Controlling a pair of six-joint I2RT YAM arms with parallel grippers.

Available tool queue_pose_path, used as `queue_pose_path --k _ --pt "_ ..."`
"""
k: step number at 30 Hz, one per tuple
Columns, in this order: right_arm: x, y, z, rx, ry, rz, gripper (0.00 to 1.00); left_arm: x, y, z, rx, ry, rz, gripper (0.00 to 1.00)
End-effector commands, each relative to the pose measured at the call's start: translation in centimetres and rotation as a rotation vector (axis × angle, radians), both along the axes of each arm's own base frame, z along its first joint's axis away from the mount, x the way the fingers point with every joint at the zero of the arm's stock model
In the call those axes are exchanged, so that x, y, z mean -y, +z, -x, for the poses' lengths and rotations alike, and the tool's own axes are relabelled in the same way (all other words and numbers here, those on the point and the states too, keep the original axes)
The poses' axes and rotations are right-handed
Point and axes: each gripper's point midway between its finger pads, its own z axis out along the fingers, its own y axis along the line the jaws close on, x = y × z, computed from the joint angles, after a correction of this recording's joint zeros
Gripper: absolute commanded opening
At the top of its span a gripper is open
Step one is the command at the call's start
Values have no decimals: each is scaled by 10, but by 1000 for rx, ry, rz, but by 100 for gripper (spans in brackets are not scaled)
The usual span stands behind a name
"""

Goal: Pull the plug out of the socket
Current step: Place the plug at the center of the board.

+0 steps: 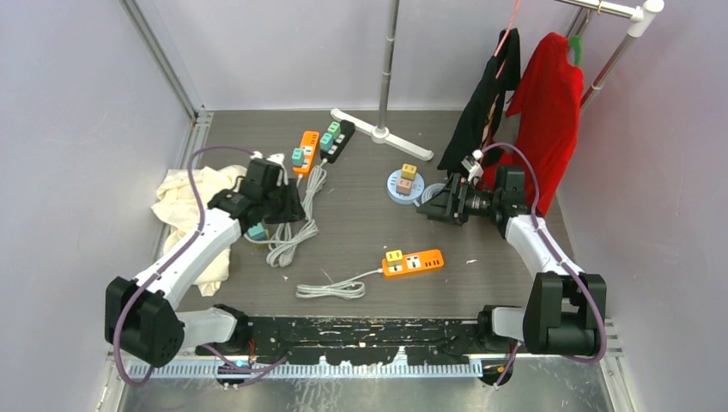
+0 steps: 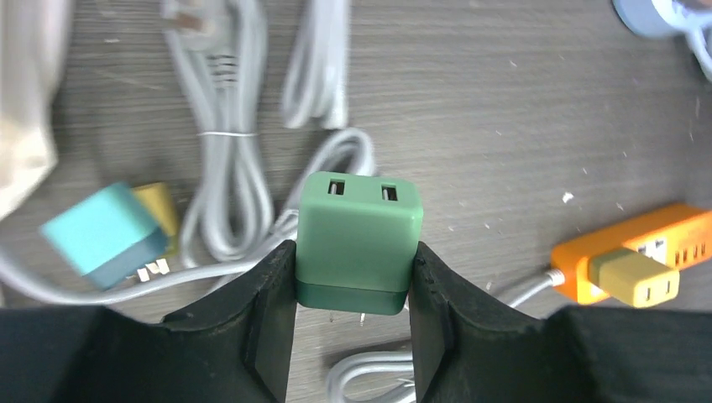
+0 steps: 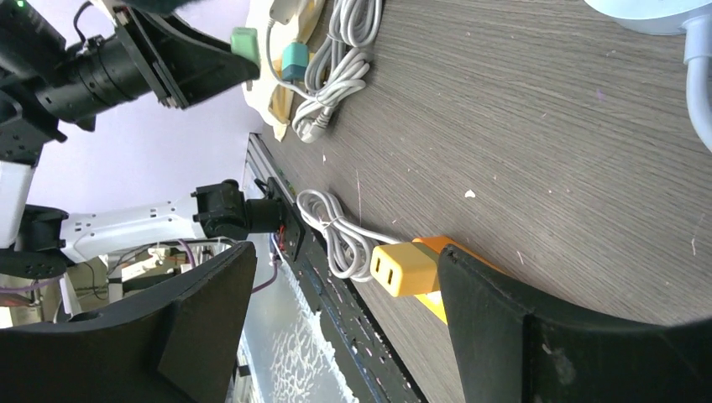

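Note:
My left gripper [image 2: 353, 250] is shut on a green plug [image 2: 359, 239] and holds it free above the table, with its metal prongs bare underneath. In the top view the left gripper [image 1: 288, 209] hangs over the grey cable bundle [image 1: 292, 236]. The green plug also shows in the right wrist view [image 3: 245, 42]. An orange power strip [image 1: 413, 263] lies at the front centre with a yellow plug [image 1: 394, 256] seated in it. My right gripper [image 1: 435, 207] is open and empty, well above and behind that strip. The yellow plug [image 3: 405, 269] shows between its fingers.
A loose teal plug [image 1: 257, 232] lies by the cables. A second orange strip [image 1: 306, 153] and a black strip [image 1: 337, 140] with plugs lie at the back. A round blue socket base [image 1: 391, 190] carries two plugs. A cream cloth [image 1: 185, 202] lies at the left. Clothes [image 1: 545, 112] hang at the back right.

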Motion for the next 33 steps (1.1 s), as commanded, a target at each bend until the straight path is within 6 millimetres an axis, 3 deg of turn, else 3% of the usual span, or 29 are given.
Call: queue_pose_path --k 1,5,8,14,22,26,30,33 --pt "2 11 -3 75 4 14 84 -48 3 -6 -19 130 -31 0" --pt "3 10 -3 77 0 17 85 -80 -8 -17 -63 240 -103 0" --pt "3 10 -3 76 -2 17 84 -91 -20 -27 -122 273 -177 0" --pt "4 10 -3 76 -3 18 85 -90 -45 -49 -240 258 -238 3" --pt "5 9 -2 79 -6 19 85 -101 -76 -53 -329 275 -289 19" --pt "5 9 -2 79 -4 18 85 -105 -73 -54 -348 273 -280 29" --pt "5 9 -2 81 -1 17 85 -103 -58 -56 -308 265 -255 39" --pt "5 9 -3 83 -2 17 85 -100 -52 -56 -294 249 -233 42"
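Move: The clear spot for the held green plug, next to the teal plug, lies about 10 cm left, 5 cm ahead and some 12 cm below the left hand. The teal plug stands roughly 14 cm left and 2 cm ahead; the grey cord bundle is about 4 cm left and level fore-and-aft, both about 12 cm down. From the idle right hand the same spot is some 46 cm left, 6 cm ahead, 15 cm lower. The green plug, still pinched in the left fingers, is first swept left about 8 cm over the cord bundle, then carried down about 9 cm and forward towards the spot by the teal plug, with a last small drift left. Meanwhile the wrist turns some 30 degrees so the fingers point more steeply down; they keep their hold, and the hand eases up slightly at the finish. ##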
